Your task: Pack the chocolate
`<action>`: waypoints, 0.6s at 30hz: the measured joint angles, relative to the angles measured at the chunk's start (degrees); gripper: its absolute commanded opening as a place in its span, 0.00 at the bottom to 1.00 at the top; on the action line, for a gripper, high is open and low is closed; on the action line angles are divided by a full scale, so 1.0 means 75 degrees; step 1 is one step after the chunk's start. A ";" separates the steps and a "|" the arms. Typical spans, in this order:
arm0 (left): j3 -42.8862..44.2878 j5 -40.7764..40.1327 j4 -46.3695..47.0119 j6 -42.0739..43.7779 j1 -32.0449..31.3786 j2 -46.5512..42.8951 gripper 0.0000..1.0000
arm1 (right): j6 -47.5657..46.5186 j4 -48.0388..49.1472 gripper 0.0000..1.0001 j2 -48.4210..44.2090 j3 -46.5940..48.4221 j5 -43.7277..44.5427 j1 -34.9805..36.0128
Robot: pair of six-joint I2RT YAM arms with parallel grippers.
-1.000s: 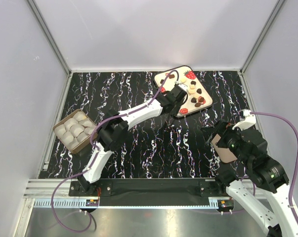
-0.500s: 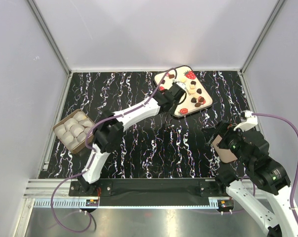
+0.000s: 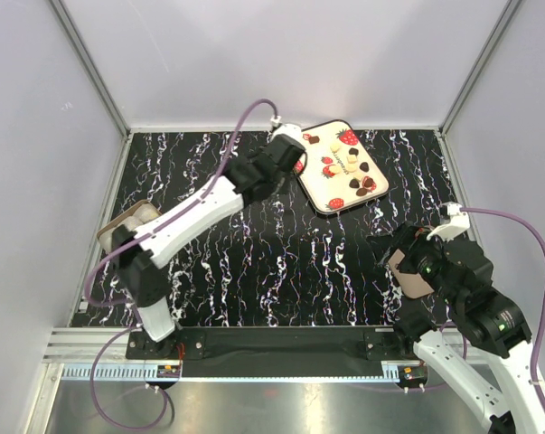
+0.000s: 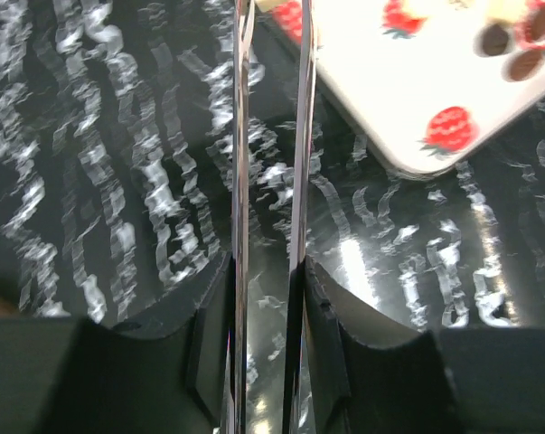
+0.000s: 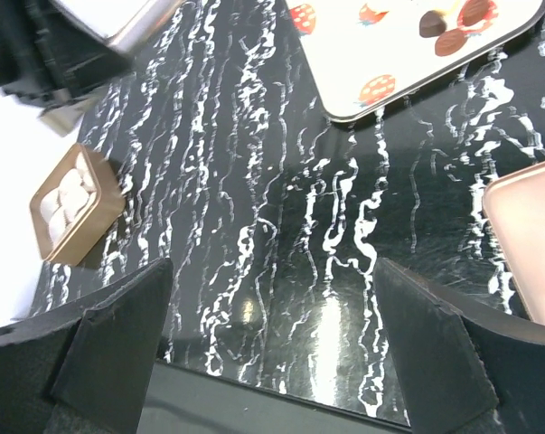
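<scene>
The chocolate (image 3: 352, 155) lies as dark and white pieces on a cream tray (image 3: 319, 183) printed with strawberries, at the back of the table. In the left wrist view two dark pieces (image 4: 495, 38) sit on the tray (image 4: 417, 90). My left gripper (image 3: 295, 155) hangs at the tray's left edge. Its thin metal fingers (image 4: 240, 181) stand close together with a narrow gap, and their tips run off the top of that view, so nothing held shows. My right gripper (image 5: 272, 271) is open and empty above bare table.
A brown box (image 3: 132, 217) with white cups (image 5: 69, 201) sits at the left, partly under my left arm. A flat brown lid (image 3: 412, 276) lies beside my right gripper (image 3: 385, 246). The black marbled table is walled at the back and both sides.
My left arm has risen off the middle of the tray and swung left to its edge, its elbow now over the box. Its fingers have narrowed. The right arm has not moved.
</scene>
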 measured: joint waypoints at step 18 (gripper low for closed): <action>-0.4523 -0.0691 -0.2078 -0.1274 0.4902 -0.5983 0.35 | 0.0009 0.0670 1.00 0.0000 -0.0478 -0.0973 0.0000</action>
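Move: The box of paper cups, where the held chocolate is being taken, lies about 35 cm to the left of the left hand, some 13 cm nearer the base and 15 cm lower. Behind that move, the strawberry tray's middle is about 6 cm ahead and 11 cm to the right, 17 cm below; its dark chocolates sit 1 cm ahead and 19 cm right. From the right hand the box is some 58 cm left, 6 cm ahead and 19 cm down. Still pinching a pale chocolate, the left hand sweeps fast and level to the left, away from the tray towards the box of cups, about 33 cm, while drawing back some 12 cm, most of that in the later half. The hand swings about 45 degrees counter-clockwise, its grip unchanged. The empty right hand drifts 2 to 3 cm left, fingers still wide open. ##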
